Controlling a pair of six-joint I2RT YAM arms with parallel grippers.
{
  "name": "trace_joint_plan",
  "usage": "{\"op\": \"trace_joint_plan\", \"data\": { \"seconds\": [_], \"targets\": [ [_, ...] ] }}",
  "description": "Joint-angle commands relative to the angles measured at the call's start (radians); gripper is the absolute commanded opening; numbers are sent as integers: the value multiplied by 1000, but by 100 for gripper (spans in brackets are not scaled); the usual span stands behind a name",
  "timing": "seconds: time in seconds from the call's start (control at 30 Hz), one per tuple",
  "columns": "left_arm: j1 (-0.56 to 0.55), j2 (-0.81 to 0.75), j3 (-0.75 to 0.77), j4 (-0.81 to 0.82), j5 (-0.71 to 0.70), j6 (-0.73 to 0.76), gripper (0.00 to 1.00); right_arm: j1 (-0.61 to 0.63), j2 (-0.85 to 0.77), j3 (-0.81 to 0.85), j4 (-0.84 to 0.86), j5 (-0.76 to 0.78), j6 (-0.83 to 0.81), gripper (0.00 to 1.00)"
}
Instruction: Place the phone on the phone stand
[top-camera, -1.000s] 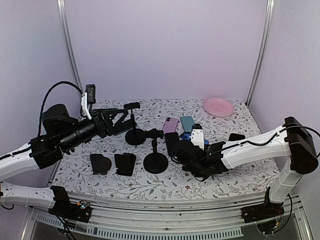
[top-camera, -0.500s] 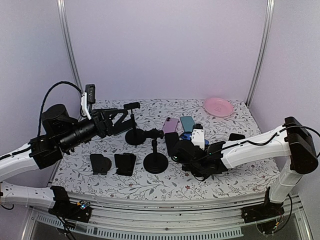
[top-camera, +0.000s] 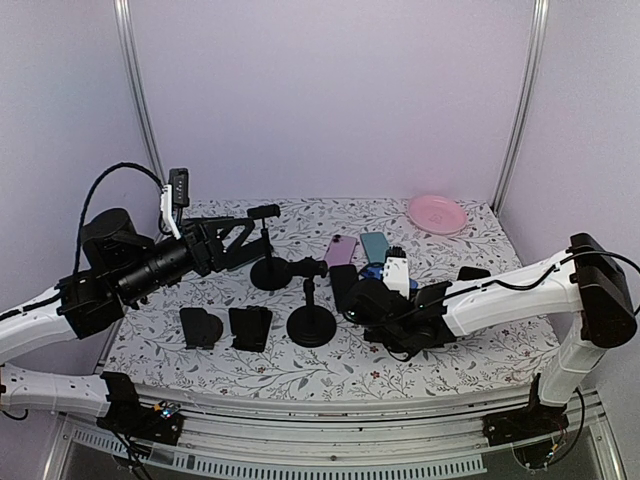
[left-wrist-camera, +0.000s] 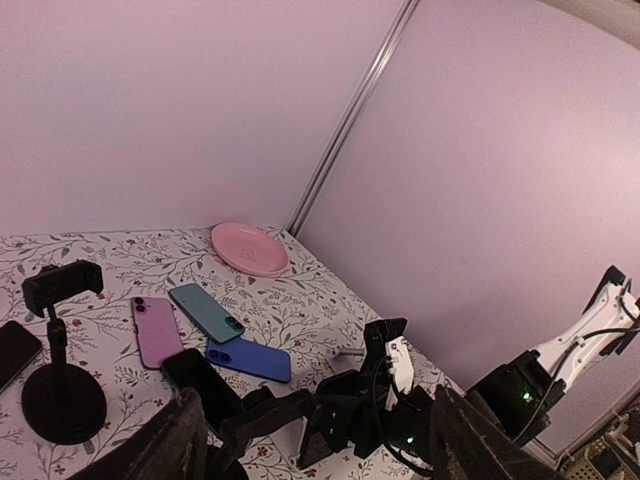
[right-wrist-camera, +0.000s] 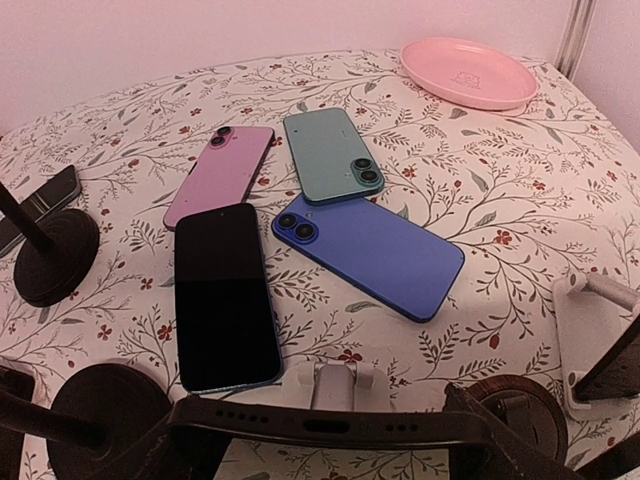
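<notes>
My right gripper (right-wrist-camera: 328, 425) is opening around a dark phone (right-wrist-camera: 330, 432), its fingers at the long sides, with the bottom edge and charging port facing the camera. Just beyond the phone's lower edge stands a small white phone stand (right-wrist-camera: 336, 378) on the flowered table; whether they touch I cannot tell. In the top view the right gripper (top-camera: 378, 305) is low over the middle of the table. My left gripper (top-camera: 258, 232) hangs open above the table's back left, with nothing between its fingers (left-wrist-camera: 175, 445).
Pink (right-wrist-camera: 222, 172), teal (right-wrist-camera: 330, 155), blue (right-wrist-camera: 372, 252) and black (right-wrist-camera: 224, 292) phones lie flat behind the stand. A pink plate (top-camera: 437, 213) sits at the back right. Black round-base stands (top-camera: 311, 325) (top-camera: 269, 270) and two folding stands (top-camera: 200, 327) (top-camera: 250, 328) occupy the left half.
The right gripper has stayed in place around the phone. The left arm has not moved.
</notes>
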Motion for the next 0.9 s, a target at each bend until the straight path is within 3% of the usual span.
{"op": "trace_joint_plan", "data": {
  "seconds": [0.0, 0.2, 0.87],
  "targets": [
    [15, -13, -13, 0, 13, -4, 77, -22, -13, 2, -63, -45, 1, 83],
    [14, -14, -16, 1, 12, -6, 77, -22, -44, 2, -63, -66, 0, 99],
    [15, -6, -14, 9, 21, -9, 77, -22, -130, 63, -23, -124, -111, 99]
  ]
}}
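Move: The black phone in the right hand is already at the white phone stand, whose middle lies about 1 cm ahead of that hand and some 6 cm below. From the same hand, the black phone lying flat is about 13 cm ahead and 6 cm left, the blue phone 14 cm ahead and 3 cm right, and the black post stand's base level with it, 13 cm left. From the left hand the white stand lies roughly 27 cm right, 8 cm ahead and 28 cm below. The black phone is released at the white stand as the right fingers open from their grip on its sides to fully wide. The right hand first dips just under 1 cm, easing slightly right, then rises about 3.5 cm from that low point, drifting about 1 cm left at the end, up past the phone's upper edge, with a slight turn counter-clockwise. ##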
